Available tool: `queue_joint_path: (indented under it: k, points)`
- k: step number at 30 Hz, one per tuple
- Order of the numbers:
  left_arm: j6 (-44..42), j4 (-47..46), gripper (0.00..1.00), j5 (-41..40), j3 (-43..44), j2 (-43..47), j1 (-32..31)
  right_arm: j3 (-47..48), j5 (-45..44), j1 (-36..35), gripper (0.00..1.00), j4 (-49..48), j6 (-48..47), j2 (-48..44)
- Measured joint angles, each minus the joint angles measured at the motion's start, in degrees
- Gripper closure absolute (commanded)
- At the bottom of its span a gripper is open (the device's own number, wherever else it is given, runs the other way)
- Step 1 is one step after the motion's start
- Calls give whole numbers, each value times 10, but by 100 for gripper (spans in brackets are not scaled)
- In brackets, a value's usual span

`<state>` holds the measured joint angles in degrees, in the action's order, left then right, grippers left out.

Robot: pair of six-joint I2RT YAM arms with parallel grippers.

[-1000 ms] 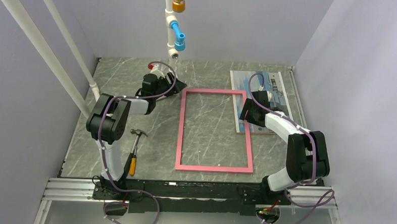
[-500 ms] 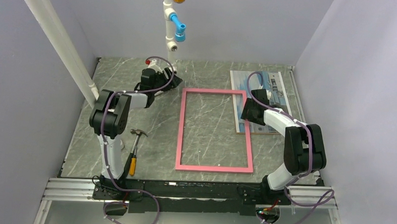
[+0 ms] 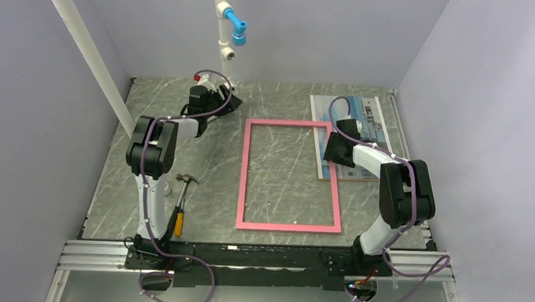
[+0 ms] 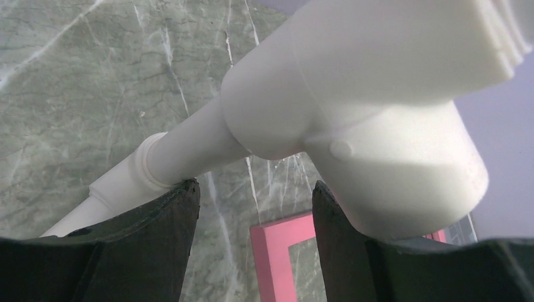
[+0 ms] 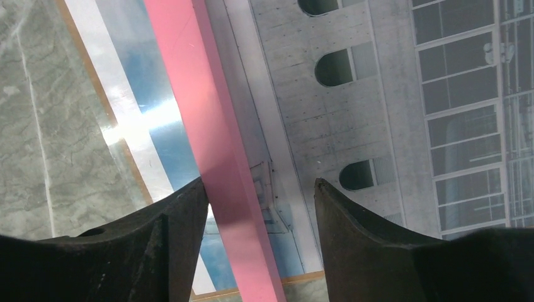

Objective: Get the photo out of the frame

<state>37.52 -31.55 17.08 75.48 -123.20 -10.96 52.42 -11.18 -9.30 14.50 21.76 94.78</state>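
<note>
The empty pink frame [image 3: 243,184] lies flat mid-table. The photo [image 3: 363,124], a grey-white building on blue sky, lies face up at the back right, its left edge tucked under the frame's right rail. My right gripper [image 3: 332,155] hovers open over that rail. In the right wrist view the frame rail [image 5: 214,126] runs between the right gripper's [image 5: 258,182] spread fingers, over the photo [image 5: 390,94]. My left gripper [image 3: 233,103] is open near the frame's back left corner, holding nothing. In the left wrist view the left gripper [image 4: 255,184] shows the frame's corner [image 4: 277,251] beyond it.
A white pipe fitting [image 4: 352,113] hangs right in front of the left fingers, on the vertical pipe [image 3: 222,33] with a blue valve [image 3: 237,27]. A slanted white pipe [image 3: 91,61] crosses the left side. A hammer [image 3: 181,202] lies near the left arm. A brown backing edge [image 5: 94,82] borders the photo.
The left gripper has moved back and left, closer to the hanging pipe, which has shifted up in view. The right elbow has shifted slightly inward; its gripper stays over the rail.
</note>
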Motion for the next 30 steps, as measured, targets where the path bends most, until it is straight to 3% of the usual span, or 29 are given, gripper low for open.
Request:
queue_joint_path:
  k: [6,12,15,23,30]
  points:
    - [7,0,31,7,-3,3,4,9,16,0,51,-5,-14,15]
    - [33,43,32,45,-21,43,8,10,35,-1,78,-20,-26,18]
    - [43,77,32,74,-29,78,4,10,40,0,87,-20,-42,18]
    - [44,188,32,142,-33,199,-32,21,42,-18,98,-17,-52,18]
    - [-26,346,32,163,22,280,-57,65,42,-96,100,-8,-92,18]
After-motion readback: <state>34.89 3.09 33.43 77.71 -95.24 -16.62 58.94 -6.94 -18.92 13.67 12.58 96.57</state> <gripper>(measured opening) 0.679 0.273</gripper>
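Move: The right bar of the pink frame runs between the right hand's open fingers, about 1 cm left of the point between them and roughly 1 cm below. The photo lies on its backing under that bar, its middle some 11 cm ahead, 8 cm right and 3 cm below. From the left hand, the grip spot on that bar is about 18 cm back, 44 cm right and 8 cm down; the frame's far left corner is about 2 cm ahead, 4 cm right and 9 cm down. Forward and left by only a centimetre or so, the right hand eases on while its fingers close and pinch the frame's right bar; keeping that pinch, it pulls the bar left off the photo, ending about 8 cm over and a little higher, turned some 20 degrees counter-clockwise. The left hand, fingers still open, rises and draws back from the white pipe stand, turning clockwise. ##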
